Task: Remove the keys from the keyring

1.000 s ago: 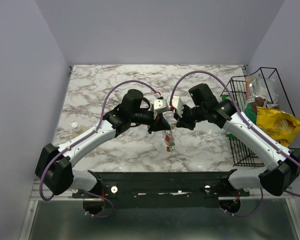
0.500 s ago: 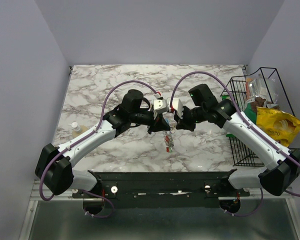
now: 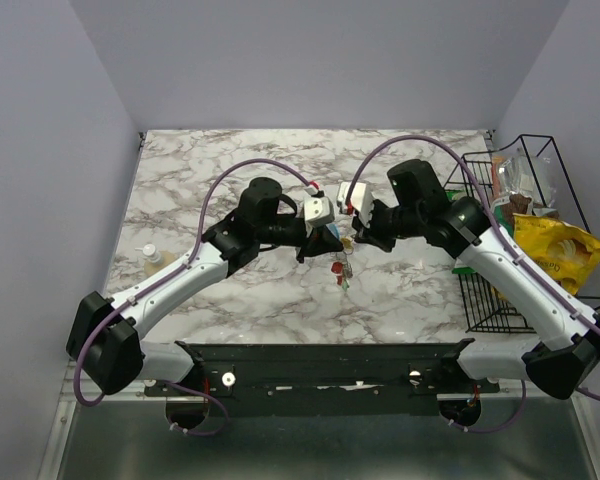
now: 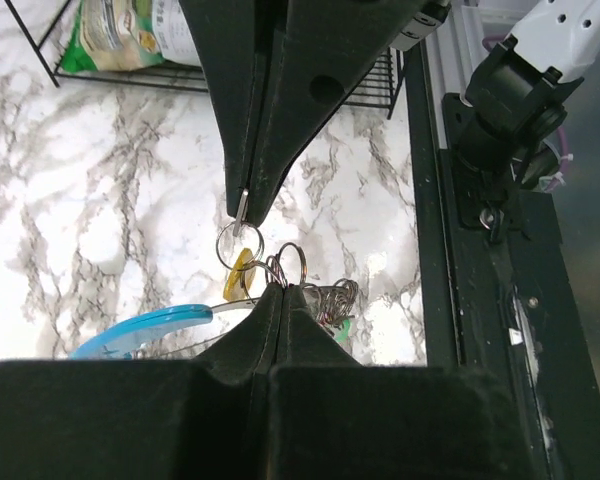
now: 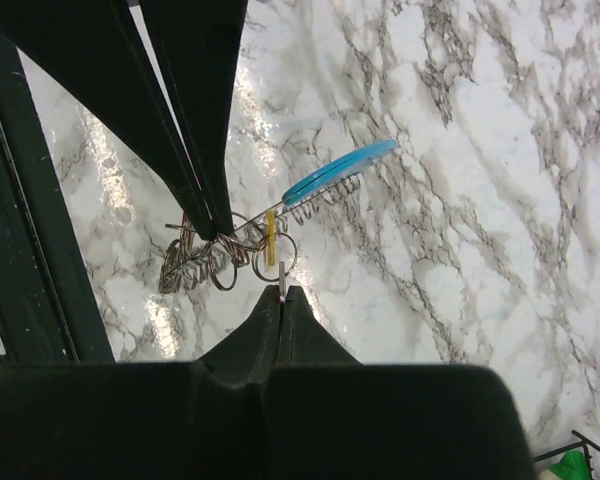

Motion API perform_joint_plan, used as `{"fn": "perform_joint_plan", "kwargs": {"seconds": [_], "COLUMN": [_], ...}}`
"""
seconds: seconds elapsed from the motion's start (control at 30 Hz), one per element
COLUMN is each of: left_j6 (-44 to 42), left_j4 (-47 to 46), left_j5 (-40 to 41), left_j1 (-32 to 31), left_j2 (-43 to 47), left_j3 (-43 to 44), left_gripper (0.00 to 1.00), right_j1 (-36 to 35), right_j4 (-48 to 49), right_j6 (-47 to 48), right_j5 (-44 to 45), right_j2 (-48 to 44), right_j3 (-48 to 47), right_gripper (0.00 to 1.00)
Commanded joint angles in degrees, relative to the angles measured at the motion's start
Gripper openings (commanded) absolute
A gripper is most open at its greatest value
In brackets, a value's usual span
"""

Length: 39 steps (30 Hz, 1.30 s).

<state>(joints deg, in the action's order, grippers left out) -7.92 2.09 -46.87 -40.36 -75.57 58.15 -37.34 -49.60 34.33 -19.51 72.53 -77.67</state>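
Both grippers meet over the middle of the table. My left gripper [image 3: 325,241] [image 4: 283,288] is shut on the bunch of thin wire rings of the keyring [image 4: 145,328] [image 5: 338,171], whose bright blue part sticks out to one side. My right gripper [image 3: 358,238] [image 5: 282,293] is shut on the thin metal blade of a key, which hangs from a small ring [image 5: 275,256] [image 4: 238,243]. A yellow key [image 4: 240,275] [image 5: 271,240] sits beside that ring. A green key [image 4: 341,329] shows under the left fingers. The keys [image 3: 340,272] dangle below the two grippers.
A black wire basket [image 3: 480,300] [image 4: 375,85] with snack bags stands at the table's right edge. A small bottle [image 3: 152,254] lies at the left edge. A black rail [image 3: 330,355] [image 4: 480,300] runs along the near edge.
My right arm has swung back and to the right and its gripper now sits a little farther back. The dangling keys have shifted slightly with it. The left arm has hardly moved.
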Motion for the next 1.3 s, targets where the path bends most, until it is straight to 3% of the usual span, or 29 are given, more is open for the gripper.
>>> {"fn": "perform_joint_plan", "kwargs": {"seconds": [0.0,0.47,0.57,0.6,0.8,1.27], "left_j6": [-0.3,0.3,0.6,0.7,1.6,-3.1], "left_j4": [4.9,4.6,5.3,5.6,8.5,20.8], "left_j5": [0.3,1.0,0.0,-0.2,-4.9,-11.3], "left_j1": [-0.6,-0.9,-0.9,-0.9,-0.7,0.5], "left_j2": [1.3,0.5,0.3,0.2,0.6,3.9], "left_j3": [-2.5,-2.3,-0.9,-0.6,2.6,10.3], "left_gripper": [0.0,0.0,0.11,0.21,0.39,0.54], "right_j1": [1.0,1.0,1.0,1.0,1.0,0.9], "right_j4": [2.6,-3.8,-2.5,-1.9,-2.5,-3.0], "right_j6": [0.3,1.6,1.8,1.9,2.6,4.2], "right_j5": [6.3,-5.7,-2.7,-2.2,-1.2,-0.4], "right_j2": [-2.3,-2.3,-3.1,-3.5,-4.0,-3.9], "right_j3": [-5.6,-13.6,-12.3,-12.1,-13.0,-14.4], "right_gripper": [0.01,0.01,0.01,0.01,0.01,0.01]}}
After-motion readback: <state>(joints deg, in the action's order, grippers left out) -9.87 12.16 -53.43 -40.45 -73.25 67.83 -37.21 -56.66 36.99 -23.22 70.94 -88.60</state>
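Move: Just to the left hand's right, about 2 cm off and 1 cm ahead at its height, is the yellow key, its metal end already pinched by the right hand; the left still grips the keyring's wire rings. From the left hand, the blue key sticks out 5 cm ahead, 1 cm left and 2 cm lower, while the red key hangs 4 cm back and 4 cm below. From the right hand, the yellow key lies 1 cm to the left and 1 cm below. Lifting together, both shut hands carry the keyring up from near the table. After some 3 cm the left fingers open about halfway and let go of the wire rings, that hand still climbing to about 6 cm while easing back some 2.5 cm. The right hand keeps its pinch on the yellow key, rises about 6.5 cm with a short pause, and draws slightly back. ##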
